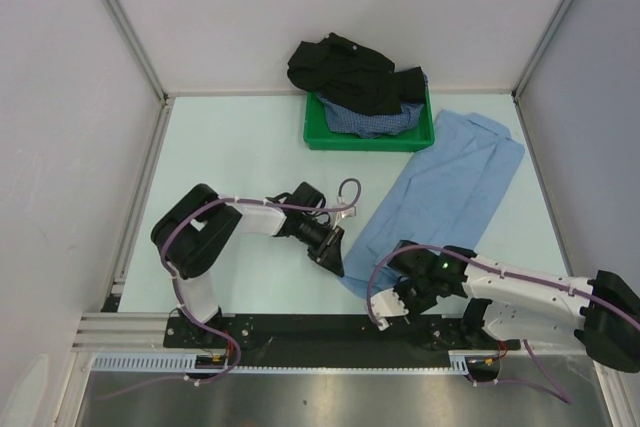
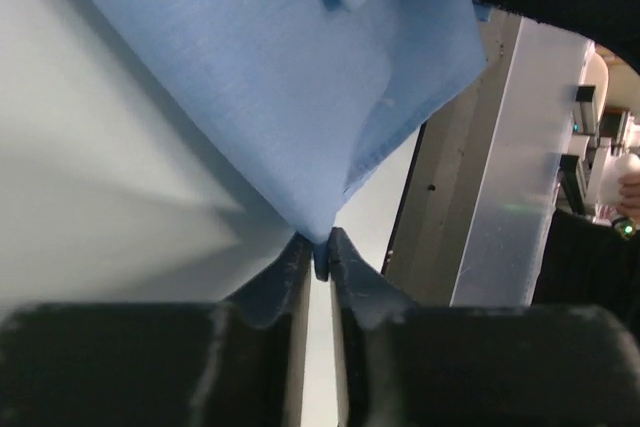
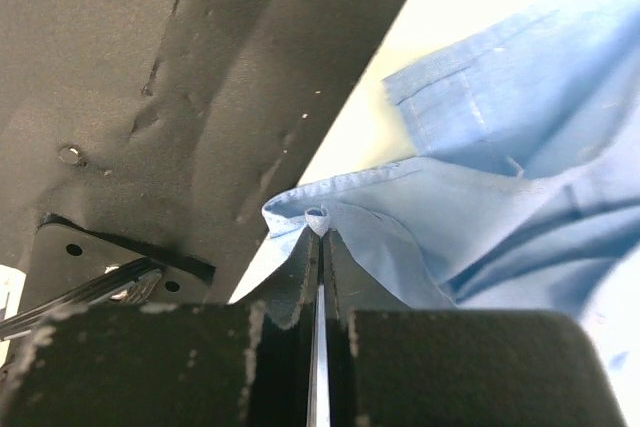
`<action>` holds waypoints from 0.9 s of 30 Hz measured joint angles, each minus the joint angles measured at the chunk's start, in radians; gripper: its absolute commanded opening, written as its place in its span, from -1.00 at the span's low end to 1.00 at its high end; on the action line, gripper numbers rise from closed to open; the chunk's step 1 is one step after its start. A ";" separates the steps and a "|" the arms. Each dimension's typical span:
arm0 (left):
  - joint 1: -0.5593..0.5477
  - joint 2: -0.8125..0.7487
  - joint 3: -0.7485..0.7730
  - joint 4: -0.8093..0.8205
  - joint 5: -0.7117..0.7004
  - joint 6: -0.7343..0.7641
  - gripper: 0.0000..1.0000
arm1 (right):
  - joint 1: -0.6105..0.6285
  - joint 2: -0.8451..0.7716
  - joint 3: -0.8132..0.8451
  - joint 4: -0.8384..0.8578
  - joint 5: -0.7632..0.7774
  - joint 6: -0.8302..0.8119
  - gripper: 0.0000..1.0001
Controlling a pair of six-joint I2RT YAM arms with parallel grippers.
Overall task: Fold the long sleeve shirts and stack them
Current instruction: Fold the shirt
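A light blue long sleeve shirt [image 1: 450, 187] lies spread on the table, running from the back right toward the near middle. My left gripper [image 1: 333, 255] is shut on its near left corner; in the left wrist view the blue cloth [image 2: 300, 87] tapers into the pinched gripper [image 2: 321, 252]. My right gripper [image 1: 392, 305] is shut on the shirt's near hem; the right wrist view shows a small roll of blue hem [image 3: 318, 219] squeezed between the tips. A black shirt [image 1: 345, 72] and a dark-blue checked shirt [image 1: 365, 119] are heaped in the green tray.
The green tray [image 1: 322, 135] stands at the back middle, against the rear wall. White walls and metal frame posts [image 1: 145, 162] close in the table on left, back and right. A black base strip [image 1: 300, 332] runs along the near edge beneath both arms.
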State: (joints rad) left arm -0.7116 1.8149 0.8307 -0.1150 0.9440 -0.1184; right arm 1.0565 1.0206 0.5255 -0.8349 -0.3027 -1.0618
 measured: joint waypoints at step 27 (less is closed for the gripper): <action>-0.037 0.177 0.512 0.068 0.162 -0.190 -1.00 | -0.687 -0.151 0.226 -0.173 -0.085 -0.233 -1.00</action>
State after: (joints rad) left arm -0.7486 1.9923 1.3426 -0.0471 1.1061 -0.3088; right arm 0.3695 0.8692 0.7513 -1.0077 -0.3874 -1.2949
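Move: The shirt's near-left corner lies between the left hand's not-quite-shut fingers; the right hand's pinch on the near hem is some 14 cm right of that corner and 10 cm back. The right hand is taking its hem towards the middle of the spread shirt, about 30 cm ahead and 10 cm right of it, which is some 20 cm ahead and 25 cm right of the left hand. The green bin's middle is about 38 cm ahead and 7 cm right of the left hand. The left fingers close the rest of the way on the shirt's near-left corner, then that hand lifts it, rising and going right about 10 cm each and swinging forward some 7 cm in the second half, its wrist tilting some 15 degrees. The right hand, keeping its pinch on the near hem, lifts first too and then carries it forward about 11 cm and up 9 cm, with a smaller shift to the right and a clockwise turn of some 25 degrees, so both draw the near end towards the middle of the shirt. ##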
